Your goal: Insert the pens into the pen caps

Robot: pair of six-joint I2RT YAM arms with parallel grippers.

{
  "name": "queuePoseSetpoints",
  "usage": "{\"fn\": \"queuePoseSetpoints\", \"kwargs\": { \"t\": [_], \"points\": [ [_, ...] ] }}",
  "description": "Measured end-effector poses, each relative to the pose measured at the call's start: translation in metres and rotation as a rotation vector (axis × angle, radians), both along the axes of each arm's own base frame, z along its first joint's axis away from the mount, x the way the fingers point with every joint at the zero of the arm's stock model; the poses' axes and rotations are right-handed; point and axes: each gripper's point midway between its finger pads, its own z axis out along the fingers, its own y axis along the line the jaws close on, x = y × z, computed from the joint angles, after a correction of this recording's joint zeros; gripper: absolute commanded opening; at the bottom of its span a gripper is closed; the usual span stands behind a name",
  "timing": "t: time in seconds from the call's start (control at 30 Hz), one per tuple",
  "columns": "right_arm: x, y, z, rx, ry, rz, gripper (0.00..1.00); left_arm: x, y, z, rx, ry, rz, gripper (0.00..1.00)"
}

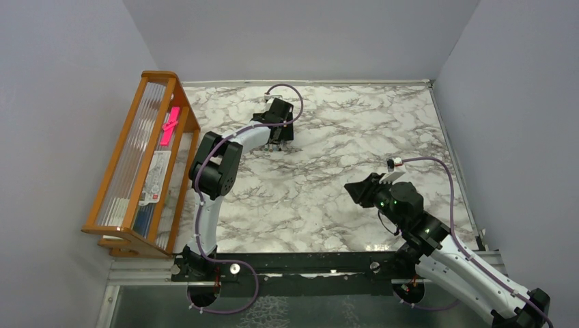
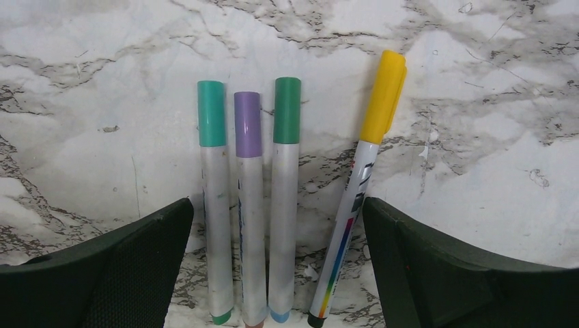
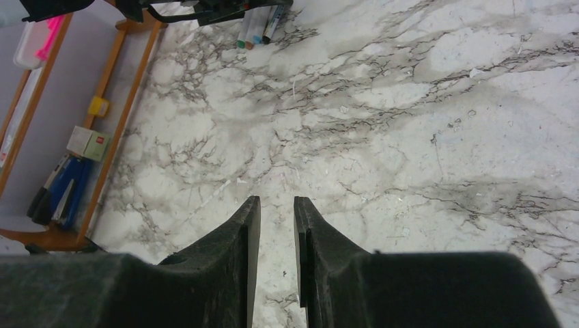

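Four pens lie side by side on the marble table (image 2: pixel 102 82), each with a cap on its far end. From left to right the caps are teal (image 2: pixel 212 113), pale purple (image 2: pixel 248 124), green (image 2: pixel 287 109) and yellow-orange (image 2: pixel 384 96). The fourth pen (image 2: pixel 348 225) tilts to the right, apart from the other three. My left gripper (image 2: pixel 278 205) is open wide, its jaws standing outside the row on both sides and touching none of them. In the right wrist view the pens (image 3: pixel 256 27) show far off, at the top. My right gripper (image 3: pixel 276 201) hovers over bare marble at the near right, jaws narrowly parted and empty.
A wooden rack (image 1: pixel 111 160) stands along the table's left edge, holding a bright pink strip (image 1: pixel 169 126), a small box and blue items. Grey walls close in the left, back and right. The left arm (image 1: pixel 218 164) reaches to the back middle.
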Motion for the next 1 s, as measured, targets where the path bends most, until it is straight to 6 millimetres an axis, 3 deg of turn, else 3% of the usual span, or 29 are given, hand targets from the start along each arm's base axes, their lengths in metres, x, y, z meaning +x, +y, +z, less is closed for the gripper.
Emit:
{"fn": "queuePoseSetpoints", "kwargs": {
  "t": [0.43, 1.0],
  "points": [
    [0.001, 0.001, -0.005, -0.014, 0.013, 0.001, 0.24, 0.001, 0.000, 0.000, -0.003, -0.004, 0.001, 0.68],
    [0.000, 0.000, -0.012, -0.023, 0.024, 0.001, 0.22, 0.001, -0.002, 0.000, -0.007, -0.002, -0.012, 0.59]
  ]
}}
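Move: Across the open left fingers four capped pens lie lengthwise, about 1 cm below the hand point, their middles some 1 cm ahead. The yellow-capped pen lies aslant 4 cm to the right, cap turned outward; the dark-green-capped one is straight ahead, the purple-capped one 1 to 2 cm left and the teal-capped one 3 cm left. From the right hand the yellow-capped pen is about 30 cm ahead, 17 cm left and 13 cm lower. Staying in place low over the table, the left hand closes its fingers from nearly wide open to a little over half, roughly 8 cm down to 5 cm. The right finger pushes the yellow-capped pen leftward and the left finger pushes the teal-capped pen rightward, until both ends of the row are squeezed between the fingers. ##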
